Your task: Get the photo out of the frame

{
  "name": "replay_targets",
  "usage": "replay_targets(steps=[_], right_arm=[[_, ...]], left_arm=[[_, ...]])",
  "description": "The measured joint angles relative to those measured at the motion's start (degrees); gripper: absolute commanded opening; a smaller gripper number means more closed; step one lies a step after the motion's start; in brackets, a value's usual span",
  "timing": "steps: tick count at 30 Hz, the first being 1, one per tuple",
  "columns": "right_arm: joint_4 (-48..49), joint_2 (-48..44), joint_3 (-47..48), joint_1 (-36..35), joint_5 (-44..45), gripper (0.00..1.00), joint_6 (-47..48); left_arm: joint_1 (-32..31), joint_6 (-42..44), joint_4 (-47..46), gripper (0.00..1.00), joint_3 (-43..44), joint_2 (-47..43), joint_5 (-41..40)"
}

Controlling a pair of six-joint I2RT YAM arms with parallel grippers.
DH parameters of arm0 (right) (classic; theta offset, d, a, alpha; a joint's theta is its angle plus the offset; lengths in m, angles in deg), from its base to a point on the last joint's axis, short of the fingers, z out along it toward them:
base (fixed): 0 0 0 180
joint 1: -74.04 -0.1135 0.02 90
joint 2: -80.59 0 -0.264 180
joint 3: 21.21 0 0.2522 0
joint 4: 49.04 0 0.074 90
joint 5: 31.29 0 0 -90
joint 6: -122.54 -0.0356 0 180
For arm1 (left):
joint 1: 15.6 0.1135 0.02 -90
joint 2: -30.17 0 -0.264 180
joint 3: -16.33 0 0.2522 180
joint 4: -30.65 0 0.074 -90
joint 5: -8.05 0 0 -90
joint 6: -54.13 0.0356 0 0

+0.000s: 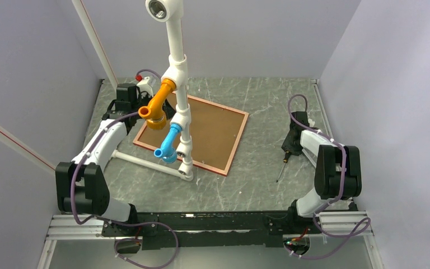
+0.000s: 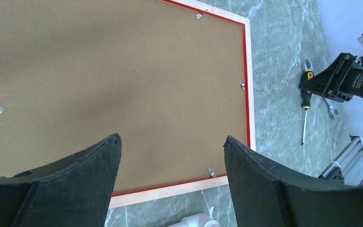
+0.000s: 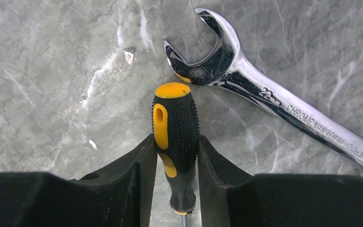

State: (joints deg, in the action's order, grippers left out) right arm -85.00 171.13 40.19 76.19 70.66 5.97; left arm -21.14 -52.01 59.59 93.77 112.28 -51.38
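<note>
The frame [image 1: 238, 141] lies face down in the middle of the table, its red and pale wood rim [image 2: 248, 85] around a brown backing board [image 2: 123, 71]. Small metal tabs [image 2: 242, 85] sit along the board's edges. The photo is hidden under the board. My left gripper [image 2: 172, 139] hangs open above the frame's left part, nothing between its fingers. My right gripper [image 3: 176, 139] is low on the table right of the frame. Its fingers press both sides of a black-and-yellow screwdriver [image 3: 177, 118] lying there.
A chrome wrench [image 3: 264, 94] lies beside the screwdriver handle. A white pipe stand [image 1: 176, 73] with an orange elbow [image 1: 158, 109] and a blue elbow [image 1: 169, 144] rises over the frame's left part. Grey walls close in the table on three sides.
</note>
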Motion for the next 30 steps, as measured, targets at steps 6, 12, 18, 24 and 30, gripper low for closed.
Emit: replay_targets(steps=[6,12,18,24,30], right_arm=[[2.43,-0.24,-0.72,-1.36,-0.76,0.07,1.11],[6.25,-1.22,-1.73,-8.37,-4.59,0.00,2.64],[11.65,-6.40,-2.43,-14.97,-12.33,0.00,3.80],[23.85,-10.23,-2.45,-16.72,-21.97,0.00,-1.86],[43.87,-5.79,-2.71,-20.28,-29.00,0.00,-13.86]], left_arm=[[0.57,-1.97,-1.36,0.82,0.00,2.91,3.08],[0.74,-6.08,-3.72,0.81,0.00,7.74,8.37],[0.70,-10.32,-6.16,0.80,0.00,12.59,13.79],[-0.55,-11.30,-6.73,0.80,0.70,14.95,16.87],[-2.60,-14.49,-11.15,0.82,0.68,15.67,21.44]])
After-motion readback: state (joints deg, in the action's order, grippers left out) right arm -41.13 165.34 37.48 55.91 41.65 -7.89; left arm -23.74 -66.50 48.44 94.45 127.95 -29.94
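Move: The right hand already grips the screwdriver on the table; the metal clip on the frame's right edge lies about 24 cm to its left and 7 cm ahead, at much the same height. The near-edge clip is some 32 cm left and 6 cm back, the wrench's middle 10 cm right and 4 cm back. The empty left hand has the frame's middle about 8 cm right, 4 cm ahead and 20 cm below. Keep the right fingers shut on the screwdriver handle and carry it about 24 cm left towards the frame's right-edge clip, low at first, then rising 15 cm and easing forward, swinging the fingers from downward to forward-left. Meanwhile bring the open left gripper 7 cm right over the frame, sinking about 5 cm early and tipping farther down. ##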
